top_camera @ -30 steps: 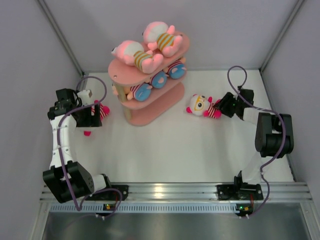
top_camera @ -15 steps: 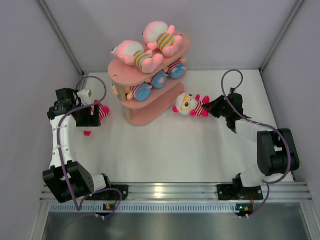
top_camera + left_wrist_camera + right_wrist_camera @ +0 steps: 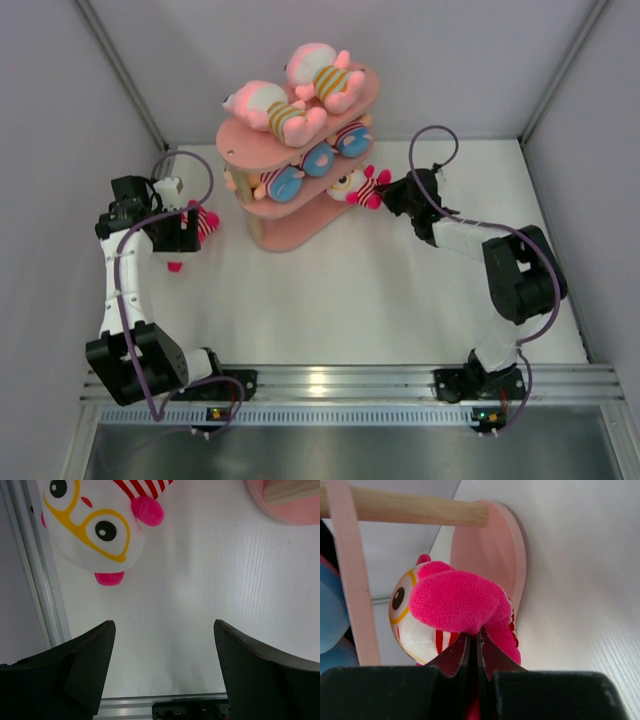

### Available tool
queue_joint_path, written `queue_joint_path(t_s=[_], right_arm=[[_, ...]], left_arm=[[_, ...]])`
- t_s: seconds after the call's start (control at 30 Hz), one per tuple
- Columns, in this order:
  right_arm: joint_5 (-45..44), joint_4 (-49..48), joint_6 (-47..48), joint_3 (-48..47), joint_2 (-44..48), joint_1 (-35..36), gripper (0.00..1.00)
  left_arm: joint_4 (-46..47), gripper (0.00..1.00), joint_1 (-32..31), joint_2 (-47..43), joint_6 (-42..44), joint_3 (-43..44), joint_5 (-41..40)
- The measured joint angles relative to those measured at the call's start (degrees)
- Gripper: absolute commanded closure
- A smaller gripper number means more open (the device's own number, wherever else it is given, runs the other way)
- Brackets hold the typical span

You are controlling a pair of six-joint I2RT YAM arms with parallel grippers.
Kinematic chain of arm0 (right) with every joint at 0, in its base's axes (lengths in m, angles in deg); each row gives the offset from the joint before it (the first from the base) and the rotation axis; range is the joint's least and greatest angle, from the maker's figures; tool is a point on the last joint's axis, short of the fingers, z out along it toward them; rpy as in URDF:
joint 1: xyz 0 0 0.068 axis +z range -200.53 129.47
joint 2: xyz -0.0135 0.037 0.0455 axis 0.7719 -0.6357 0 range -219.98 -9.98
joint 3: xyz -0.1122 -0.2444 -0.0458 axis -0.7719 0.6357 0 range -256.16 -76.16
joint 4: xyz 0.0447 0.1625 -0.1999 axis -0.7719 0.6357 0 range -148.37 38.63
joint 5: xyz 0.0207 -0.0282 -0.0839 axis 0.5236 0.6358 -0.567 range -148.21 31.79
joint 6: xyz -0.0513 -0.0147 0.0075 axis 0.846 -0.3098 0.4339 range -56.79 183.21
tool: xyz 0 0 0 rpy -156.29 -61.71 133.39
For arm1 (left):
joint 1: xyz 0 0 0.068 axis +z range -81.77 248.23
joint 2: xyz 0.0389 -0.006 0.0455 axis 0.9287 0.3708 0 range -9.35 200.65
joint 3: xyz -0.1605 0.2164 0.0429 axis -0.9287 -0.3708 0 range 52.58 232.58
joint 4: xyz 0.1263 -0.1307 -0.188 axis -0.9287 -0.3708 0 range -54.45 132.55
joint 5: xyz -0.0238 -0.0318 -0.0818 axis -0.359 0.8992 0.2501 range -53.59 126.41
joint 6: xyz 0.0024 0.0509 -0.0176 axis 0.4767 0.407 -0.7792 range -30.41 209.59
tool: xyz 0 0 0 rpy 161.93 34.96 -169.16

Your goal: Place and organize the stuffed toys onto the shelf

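Note:
The pink three-tier shelf point(image 3: 300, 228) stands at the back centre. Two pink-headed stuffed toys point(image 3: 270, 108) lie on its top board, and others with blue feet point(image 3: 285, 182) fill the middle tier. My right gripper point(image 3: 388, 192) is shut on a pink limb point(image 3: 455, 600) of a white-headed, red-striped toy point(image 3: 358, 186), held at the right end of the bottom board point(image 3: 485, 545). My left gripper point(image 3: 180, 235) stands open over the table, its jaws wide apart point(image 3: 162, 630) with nothing between them. Another white-headed toy with yellow glasses point(image 3: 90, 525) lies just beyond its fingertips.
A wooden post point(image 3: 405, 510) of the shelf runs close above the held toy. The enclosure's left wall and metal rail point(image 3: 35, 580) lie right beside the left toy. White table surface stretches between the two arms.
My right gripper closed on the red-striped toy on the table at the right and carried it left to the shelf's bottom tier. The left arm has not moved.

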Motion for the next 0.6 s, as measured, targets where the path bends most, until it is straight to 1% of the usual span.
queue_joint_path(t_s=[0.27,0.47,0.6], right_arm=[[-7.7,-1.0,-10.9,-1.6,-6.4,3.9,1.0],[-14.2,0.7,-16.4,-12.3,-13.6,7.8,1.0],[-16.9,0.1,-21.6,-14.6,-16.1,9.6,1.0]], left_arm=[[1.0,0.15,0.0,2.1,0.1,0.0,0.0],[1.3,0.15,0.0,2.5,0.0,0.0,0.0],[1.6,0.15,0.0,2.5,0.0,0.0,-0.1]])
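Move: The right gripper holds the glasses toy by its magenta legs, head pointing in towards the shelf. Its goal, the right half of the shelf's bottom board, lies about 10 cm left of that hand, 7 cm ahead and 8 cm below. The middle board's right end is roughly 4 cm left, 7 cm ahead and 7 cm above it; the rightmost blue toy is 6 cm left, 7 cm ahead and 13 cm up. From the left hand, that goal is some 37 cm right, 25 cm ahead and 14 cm below. Keep the right fingers shut on the toy's legs and first dip about 3.5 cm, edging left, to bring the toy below the middle board. Then drive left and forward into the lower bay, about 7 cm left and 4.5 cm forward in all, rising slightly. Meanwhile roll the hand's left side up and swing it clockwise, close to 20 degrees together. ##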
